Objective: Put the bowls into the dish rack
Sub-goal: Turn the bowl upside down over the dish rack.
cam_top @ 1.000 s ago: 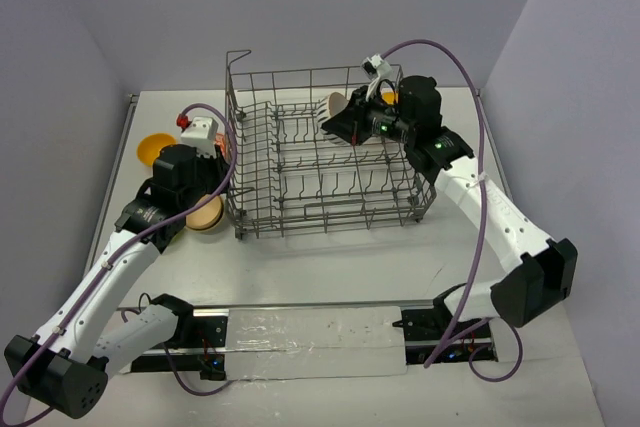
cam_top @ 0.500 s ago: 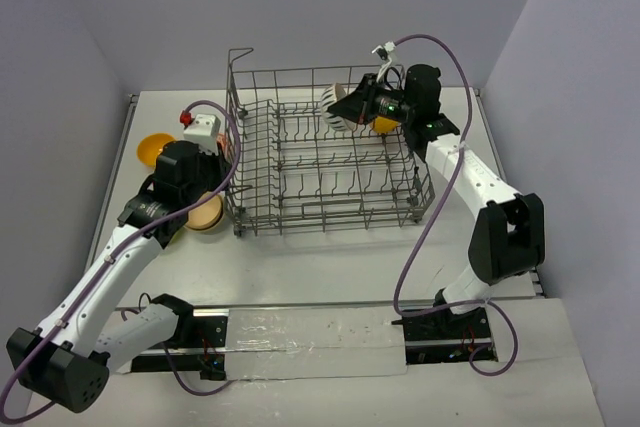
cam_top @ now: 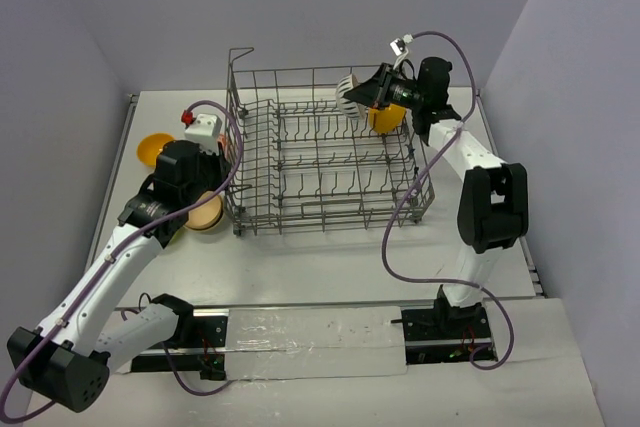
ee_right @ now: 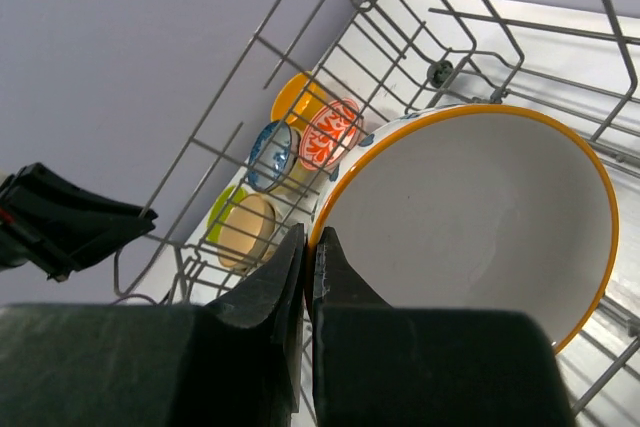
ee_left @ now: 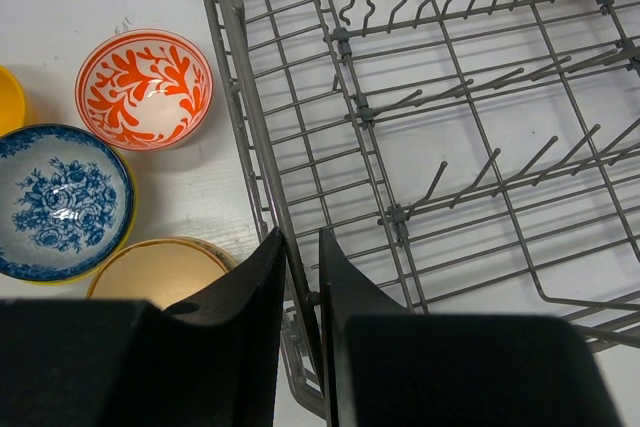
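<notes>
The grey wire dish rack (cam_top: 300, 219) stands mid-table. My left gripper (ee_left: 302, 247) is shut on its left rim wire (ee_left: 262, 162). Beside it on the table lie a red-and-white bowl (ee_left: 145, 87), a blue-patterned bowl (ee_left: 62, 202), a tan bowl (ee_left: 160, 272) and an orange-yellow bowl (cam_top: 152, 147). A lime green edge (ee_right: 218, 209) shows under the tan one. My right gripper (ee_right: 311, 237) is shut on the orange rim of the white striped bowl (ee_right: 480, 217), tilted on edge over the rack's back right corner (cam_top: 347, 94). Another orange-yellow bowl (cam_top: 385, 117) sits inside there.
Rows of upright tines (ee_left: 470, 177) fill the rack floor. A raised handle (cam_top: 238, 55) stands at the rack's back left corner. Purple walls close in the table at the back and both sides. A purple cable (cam_top: 440, 177) hangs from the right arm.
My right arm has swung back and down, carrying the striped bowl from over the rack's back row toward its back right corner. The left gripper stays on the rack's rim.
</notes>
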Robot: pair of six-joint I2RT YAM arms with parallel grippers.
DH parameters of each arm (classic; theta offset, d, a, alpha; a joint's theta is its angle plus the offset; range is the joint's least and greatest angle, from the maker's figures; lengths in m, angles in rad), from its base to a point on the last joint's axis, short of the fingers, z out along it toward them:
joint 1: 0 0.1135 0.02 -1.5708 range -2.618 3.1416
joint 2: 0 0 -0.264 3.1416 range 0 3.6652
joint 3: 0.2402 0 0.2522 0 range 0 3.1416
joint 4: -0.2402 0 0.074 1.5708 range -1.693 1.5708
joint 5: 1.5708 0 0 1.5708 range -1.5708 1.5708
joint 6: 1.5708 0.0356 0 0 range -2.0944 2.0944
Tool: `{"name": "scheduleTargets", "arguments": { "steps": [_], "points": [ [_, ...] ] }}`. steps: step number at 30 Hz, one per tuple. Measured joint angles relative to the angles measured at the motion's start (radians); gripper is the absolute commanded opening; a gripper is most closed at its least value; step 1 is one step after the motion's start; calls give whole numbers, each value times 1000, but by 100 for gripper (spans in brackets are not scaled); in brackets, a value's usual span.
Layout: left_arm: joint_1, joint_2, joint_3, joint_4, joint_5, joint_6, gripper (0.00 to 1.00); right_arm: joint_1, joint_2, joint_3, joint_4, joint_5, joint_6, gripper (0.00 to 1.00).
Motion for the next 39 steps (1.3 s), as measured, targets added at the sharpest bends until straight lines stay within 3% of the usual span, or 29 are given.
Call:
{"name": "scheduleTargets", "arguments": {
  "steps": [16, 30, 39],
  "points": [
    [1, -40, -32, 14, 18, 3, 0, -5, 225, 58, 184, -2, 166, 0],
    [1, -54, -47, 26, 22, 3, 0, -5, 285, 97, 291, -5, 268, 0],
    [3, -60, -53, 31, 27, 3, 0, -4, 296, 96, 447, -30, 393, 0]
  ]
}}
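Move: The right hand holds the patterned bowl by its rim. Its likely place, the rear tines of the dish rack, lies roughly 5 cm left, 2 cm ahead and 14 cm below. The yellow bowl already in the rack sits about 8 cm to the hand's right, 1 cm back and 14 cm down. From the left hand, closed on the rack's side rail, those tines are some 18 cm ahead, 27 cm right and 8 cm lower. Right hand carries the bowl 5 cm forward over the rack's rear, dipping 5, then rising 2, fingertips lifting. ##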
